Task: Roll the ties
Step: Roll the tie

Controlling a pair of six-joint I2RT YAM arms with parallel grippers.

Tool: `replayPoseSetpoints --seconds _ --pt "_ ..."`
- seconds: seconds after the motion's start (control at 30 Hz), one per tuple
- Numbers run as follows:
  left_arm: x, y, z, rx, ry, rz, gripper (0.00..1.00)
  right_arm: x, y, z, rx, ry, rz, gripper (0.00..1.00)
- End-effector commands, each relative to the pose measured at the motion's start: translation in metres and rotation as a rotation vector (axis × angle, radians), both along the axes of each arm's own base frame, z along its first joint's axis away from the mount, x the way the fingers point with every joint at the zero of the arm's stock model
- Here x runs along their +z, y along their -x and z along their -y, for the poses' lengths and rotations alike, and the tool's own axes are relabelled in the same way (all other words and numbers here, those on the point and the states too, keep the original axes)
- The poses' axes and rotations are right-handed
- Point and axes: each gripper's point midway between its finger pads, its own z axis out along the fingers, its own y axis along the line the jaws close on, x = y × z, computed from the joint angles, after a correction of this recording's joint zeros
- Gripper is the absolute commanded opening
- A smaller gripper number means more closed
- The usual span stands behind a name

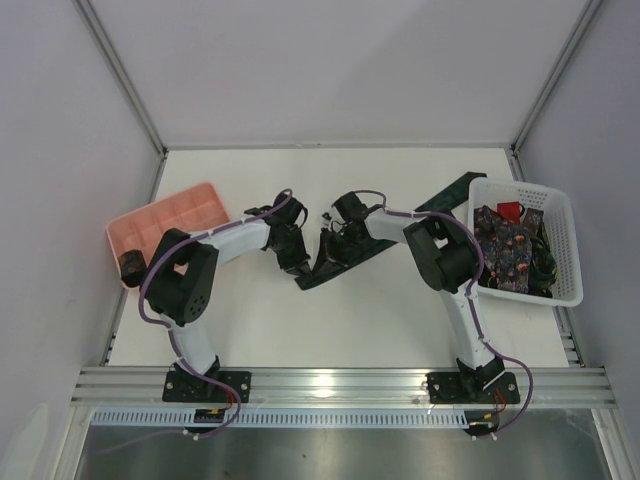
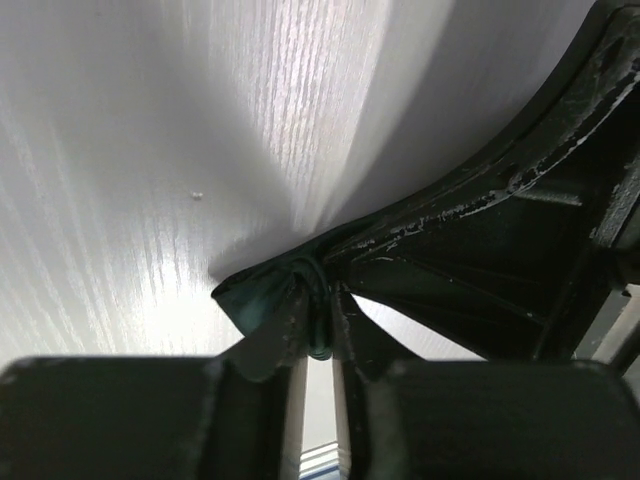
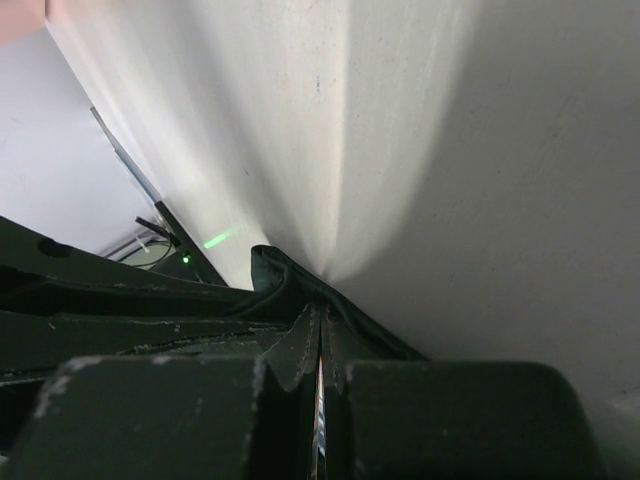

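Note:
A dark green tie lies across the middle of the table, its far end running up to the white basket. My left gripper is shut on the tie's near end; the left wrist view shows a green fold pinched between the fingers. My right gripper is shut on the same tie close by; the right wrist view shows dark cloth clamped at the fingertips. More ties, one floral and one red, lie in the basket. A small dark coil sits in the pink tray.
The white lattice basket stands at the right edge. The pink compartment tray lies at the left. The two grippers are close together, almost touching. An aluminium rail runs along the near edge.

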Motion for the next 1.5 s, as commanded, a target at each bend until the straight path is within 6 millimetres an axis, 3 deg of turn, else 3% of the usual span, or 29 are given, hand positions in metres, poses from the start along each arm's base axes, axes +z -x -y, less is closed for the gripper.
replayPoseSetpoints --seconds 0.0,0.2,0.67,0.73,0.87,1.13,1.47 --pt "-0.003 -0.005 0.006 -0.010 0.028 0.039 0.21 -0.015 -0.003 0.009 -0.036 0.065 -0.003 0.00" --pt "-0.007 0.003 0.000 -0.005 0.033 0.064 0.29 0.011 -0.021 0.009 -0.068 0.055 0.041 0.00" --pt "-0.003 0.003 0.006 -0.026 0.105 0.138 0.49 0.039 -0.052 0.030 -0.074 0.063 0.099 0.00" --pt "-0.003 0.005 0.007 -0.030 0.116 0.146 0.51 0.049 -0.051 0.026 -0.036 0.024 0.097 0.00" --pt "-0.003 0.004 0.012 -0.049 0.156 0.172 0.53 0.065 -0.041 0.008 0.051 -0.078 0.047 0.00" --pt "-0.005 0.002 0.014 -0.086 0.149 0.213 0.58 0.059 -0.011 -0.023 0.153 -0.152 -0.046 0.00" --pt "-0.019 0.007 0.008 -0.101 0.123 0.209 0.57 0.045 0.012 -0.014 0.172 -0.132 -0.118 0.00"
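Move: The tie's curled end sits in the left fingers, roughly 1 cm right of and 1 cm below the left hand point; from the right hand it lies some 2 cm left, 1 cm back and about level. The tie's far end is about 23 cm ahead and 44 cm right of the left hand, 2 cm below. The pink tray stands 34 cm to that hand's left and 8 cm ahead. The tie's curled end comes free of the left fingers as they open to just over half; the left hand shifts about 2 cm right and tilts some 15 degrees, its fingertips swinging forward and right. The right hand, still shut, runs low forward and right, rises to about 6 cm, then turns back left and down, finishing 3 cm above its start, between the open left fingers. ##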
